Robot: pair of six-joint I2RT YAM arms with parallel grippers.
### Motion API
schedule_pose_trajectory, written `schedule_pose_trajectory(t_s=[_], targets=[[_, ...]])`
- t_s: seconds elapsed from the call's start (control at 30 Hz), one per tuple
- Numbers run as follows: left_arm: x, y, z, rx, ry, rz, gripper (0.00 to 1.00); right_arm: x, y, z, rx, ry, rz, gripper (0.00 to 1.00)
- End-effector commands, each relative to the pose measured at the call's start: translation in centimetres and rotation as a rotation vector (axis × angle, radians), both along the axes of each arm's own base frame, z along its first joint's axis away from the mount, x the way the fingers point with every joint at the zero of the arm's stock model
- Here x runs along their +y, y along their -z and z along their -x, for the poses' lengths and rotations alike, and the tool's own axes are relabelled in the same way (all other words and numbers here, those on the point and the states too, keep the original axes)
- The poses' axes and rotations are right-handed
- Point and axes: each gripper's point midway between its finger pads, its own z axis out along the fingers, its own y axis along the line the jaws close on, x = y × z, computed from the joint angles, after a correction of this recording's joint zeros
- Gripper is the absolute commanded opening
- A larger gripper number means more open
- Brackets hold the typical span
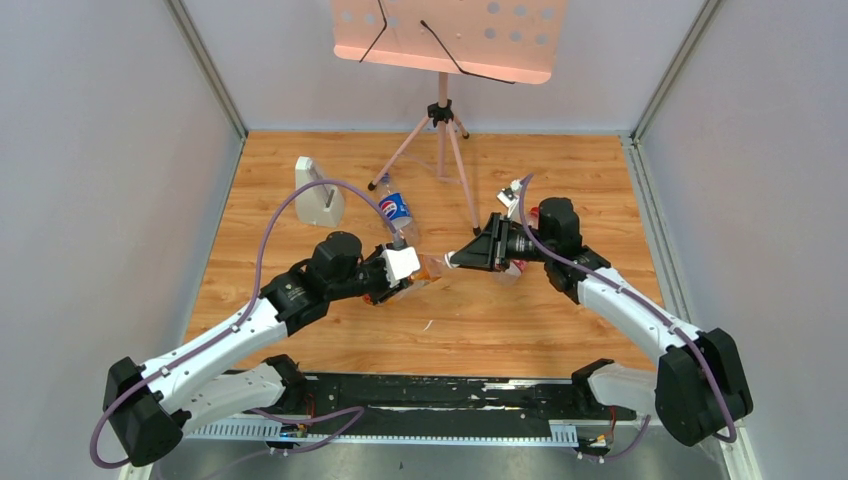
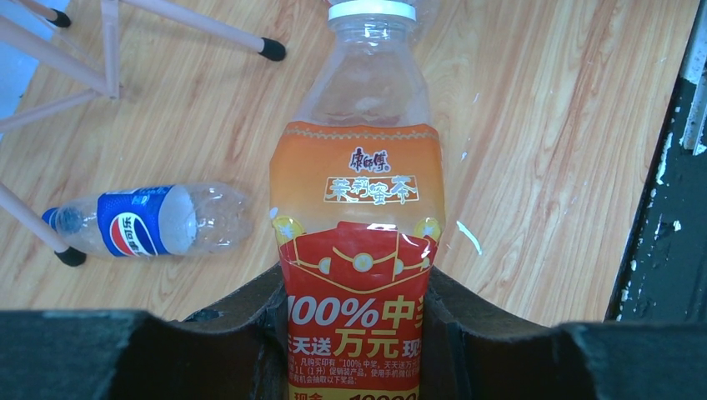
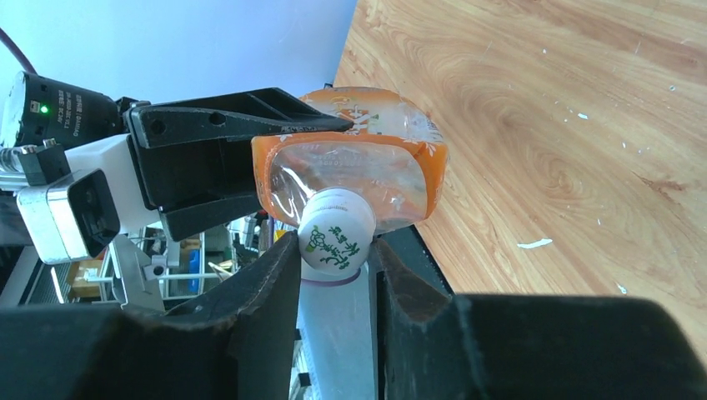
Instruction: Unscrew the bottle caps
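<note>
My left gripper [image 2: 357, 308] is shut on the orange-labelled bottle [image 2: 358, 192] and holds it off the table, neck pointing toward the right arm. The bottle's white cap [image 3: 335, 240] sits between my right gripper's [image 3: 335, 250] fingertips, which press it from both sides. In the top view the two grippers [image 1: 398, 272] [image 1: 455, 258] meet over the table's middle with this bottle [image 1: 432, 268] between them. The Pepsi bottle [image 2: 142, 221] lies on its side with its blue cap [image 2: 52, 218] on, also seen from above [image 1: 396, 212]. The right arm hides most of another bottle.
A pale plastic jug stands at the back left. A pink music stand's tripod [image 1: 441, 140] stands at the back centre, its legs [image 2: 200, 25] near the Pepsi bottle. A black rail [image 1: 430, 395] runs along the near edge.
</note>
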Motion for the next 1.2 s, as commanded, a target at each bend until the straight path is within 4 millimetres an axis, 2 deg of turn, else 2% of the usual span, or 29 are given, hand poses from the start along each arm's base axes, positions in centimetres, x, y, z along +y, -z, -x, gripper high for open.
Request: schedule_pose_trajectory(t_s=[0.0,0.03,0.17,0.27,0.3,0.4,0.5,0.57,0.67,0.83,0.97,1.17], targets=[[-0.8,-1.6,-0.3,-0.036,0.003,0.053,0.00,0.4,-2.7,0.2,-0.203,-0.070,-0.037,0.03],[-0.8,-1.6,-0.4,-0.030,-0.002,0.060,0.00,0.2,-2.7,0.3,-0.269,-0.077,-0.029,0.00],[-1.7,-1.8,0.8,0.021,0.052,0.103,0.00,-0.4,-2.2,0.9,-0.593,-0.143,0.003,0.00],[-2.3,-2.2,1.8,0.062,0.109,0.131,0.00,-0.6,-1.8,2.0,-0.796,-0.244,0.003,0.00],[-2.5,-2.8,3.0,0.109,0.189,0.168,0.00,-0.7,-1.5,3.1,-0.906,-0.321,-0.010,0.00],[-2.5,-3.5,4.1,0.149,0.257,0.188,0.00,-0.9,-1.5,3.9,-1.043,-0.392,-0.017,0.00],[-2.5,-3.5,4.8,0.197,0.302,0.181,0.00,-1.0,-2.2,3.3,-1.143,-0.395,0.015,0.00],[-2.6,-3.3,4.9,0.215,0.306,0.176,0.00,-1.0,-2.8,3.2,-1.147,-0.389,0.013,0.02],[-2.6,-3.1,4.8,0.223,0.303,0.168,0.00,-1.0,-2.8,3.7,-1.115,-0.402,-0.007,0.16],[-2.3,-2.8,4.0,0.193,0.258,0.156,0.00,-1.1,-2.5,2.8,-1.010,-0.319,0.033,0.33],[-1.9,-2.4,3.2,0.170,0.214,0.139,0.00,-1.2,-3.0,2.6,-0.920,-0.248,0.028,0.48],[-1.1,-2.2,1.6,0.118,0.121,0.121,0.00,-1.3,-3.5,3.5,-0.776,-0.213,-0.011,0.59]])
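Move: The right fingers already pinch the white cap, about 1 cm to the left of their midpoint; the left hand still grips the bottle body, with that cap about 12 cm to its right, 4 cm ahead and 3 cm higher. From the right hand, the Pepsi bottle lies roughly 20 cm ahead and 12 cm left, the red-capped bottle some 12 cm ahead and 16 cm right, both about 18 cm below. Right hand unscrews the pinched cap some 55 degrees, both hands drawing back about 3 cm, then releases it. ##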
